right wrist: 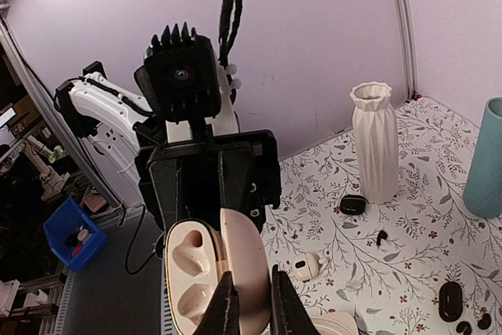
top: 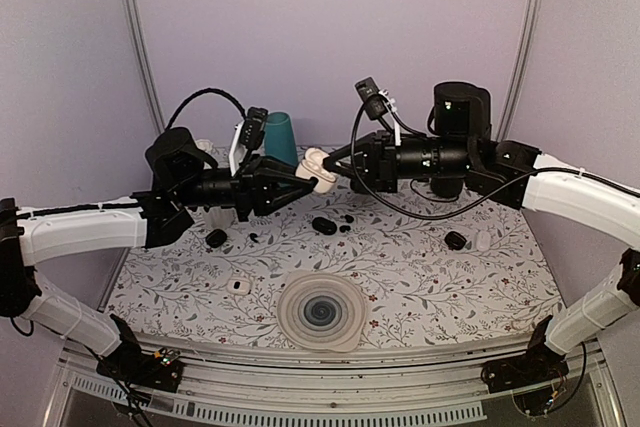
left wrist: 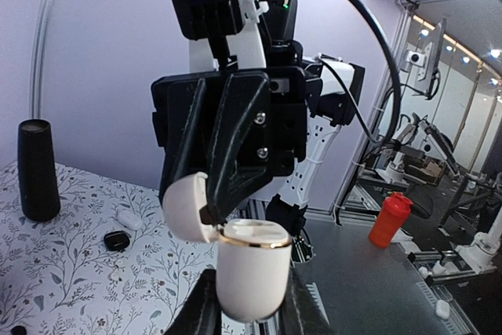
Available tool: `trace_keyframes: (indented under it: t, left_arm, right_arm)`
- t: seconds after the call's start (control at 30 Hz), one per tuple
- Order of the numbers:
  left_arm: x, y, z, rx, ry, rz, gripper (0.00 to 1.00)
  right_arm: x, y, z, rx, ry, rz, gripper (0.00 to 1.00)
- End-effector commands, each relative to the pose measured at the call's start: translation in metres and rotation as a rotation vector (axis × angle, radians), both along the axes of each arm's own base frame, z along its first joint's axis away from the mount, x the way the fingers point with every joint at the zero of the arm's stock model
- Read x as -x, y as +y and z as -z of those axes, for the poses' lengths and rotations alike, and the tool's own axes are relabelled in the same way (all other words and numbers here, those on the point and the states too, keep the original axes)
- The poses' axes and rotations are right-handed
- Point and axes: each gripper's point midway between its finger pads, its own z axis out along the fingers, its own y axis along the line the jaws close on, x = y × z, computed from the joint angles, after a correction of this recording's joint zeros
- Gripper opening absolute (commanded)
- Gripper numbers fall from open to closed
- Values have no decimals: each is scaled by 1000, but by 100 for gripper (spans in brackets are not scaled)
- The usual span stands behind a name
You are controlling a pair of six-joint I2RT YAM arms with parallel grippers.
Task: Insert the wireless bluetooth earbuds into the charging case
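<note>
The white charging case (top: 318, 175) hangs in mid-air between my two arms, above the back middle of the table. My left gripper (left wrist: 251, 300) is shut on the case's lower body (left wrist: 249, 271). My right gripper (right wrist: 249, 305) is shut on the hinged lid (right wrist: 245, 260), which stands swung open. In the right wrist view both moulded cavities (right wrist: 190, 272) are empty. Two tiny black earbuds (top: 346, 224) lie on the table beside a black oval case (top: 322, 224), below the raised case. The earbuds (right wrist: 473, 324) also show at the bottom right of the right wrist view.
A teal cup (top: 281, 137) and a black cylinder (top: 461, 107) stand at the back. A white ribbed vase (right wrist: 373, 143) stands nearby. Small black cases (top: 216, 238) (top: 455, 240), a white case (top: 237, 285) and a round ringed dish (top: 321, 312) lie on the floral table (top: 420, 287).
</note>
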Motion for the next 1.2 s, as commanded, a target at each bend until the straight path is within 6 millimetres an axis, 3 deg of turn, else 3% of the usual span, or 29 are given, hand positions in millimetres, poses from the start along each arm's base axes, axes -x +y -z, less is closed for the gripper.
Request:
trace_keyframes:
  t: [0.0, 0.3, 0.43, 0.57, 1.17]
  left_arm:
    - [11, -3, -5, 2, -20, 36, 21]
    - [9, -3, -6, 4, -25, 22, 0]
    - [4, -2, -5, 4, -19, -11, 0]
    - [-5, 0, -1, 1, -1, -73, 0]
    - [-40, 10, 14, -14, 82, -228, 0]
  right_arm:
    - [4, 11, -7, -13, -24, -45, 5]
    - [4, 17, 2, 14, 3, -80, 10]
    - [2, 17, 4, 18, 9, -66, 21]
    - [-4, 16, 4, 21, 10, -25, 38]
    - [-14, -2, -5, -13, 0, 74, 67]
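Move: Between the right fingertips is the charging case's already raised lid, about 1 cm to the left of the hand point; the case body is 3 cm back, 2 cm left and 1 cm below. A black oval case lies on the table about 11 cm ahead, 1 cm left and some 36 cm down, and two small black buds about 13 cm ahead, 5 cm right and 35 cm down. From the left hand, the body it holds sits about 2 cm to the right, level with the pads. Letting go of the lid, the right hand eases left about 1 cm with its fingers still nearly shut, then spreads them wide while shifting some 1.5 cm forward and slightly down. The left hand keeps its grip on the case body, carrying it about 3 cm forward and 1 cm down late on and turning it some 10 degrees counter-clockwise. ##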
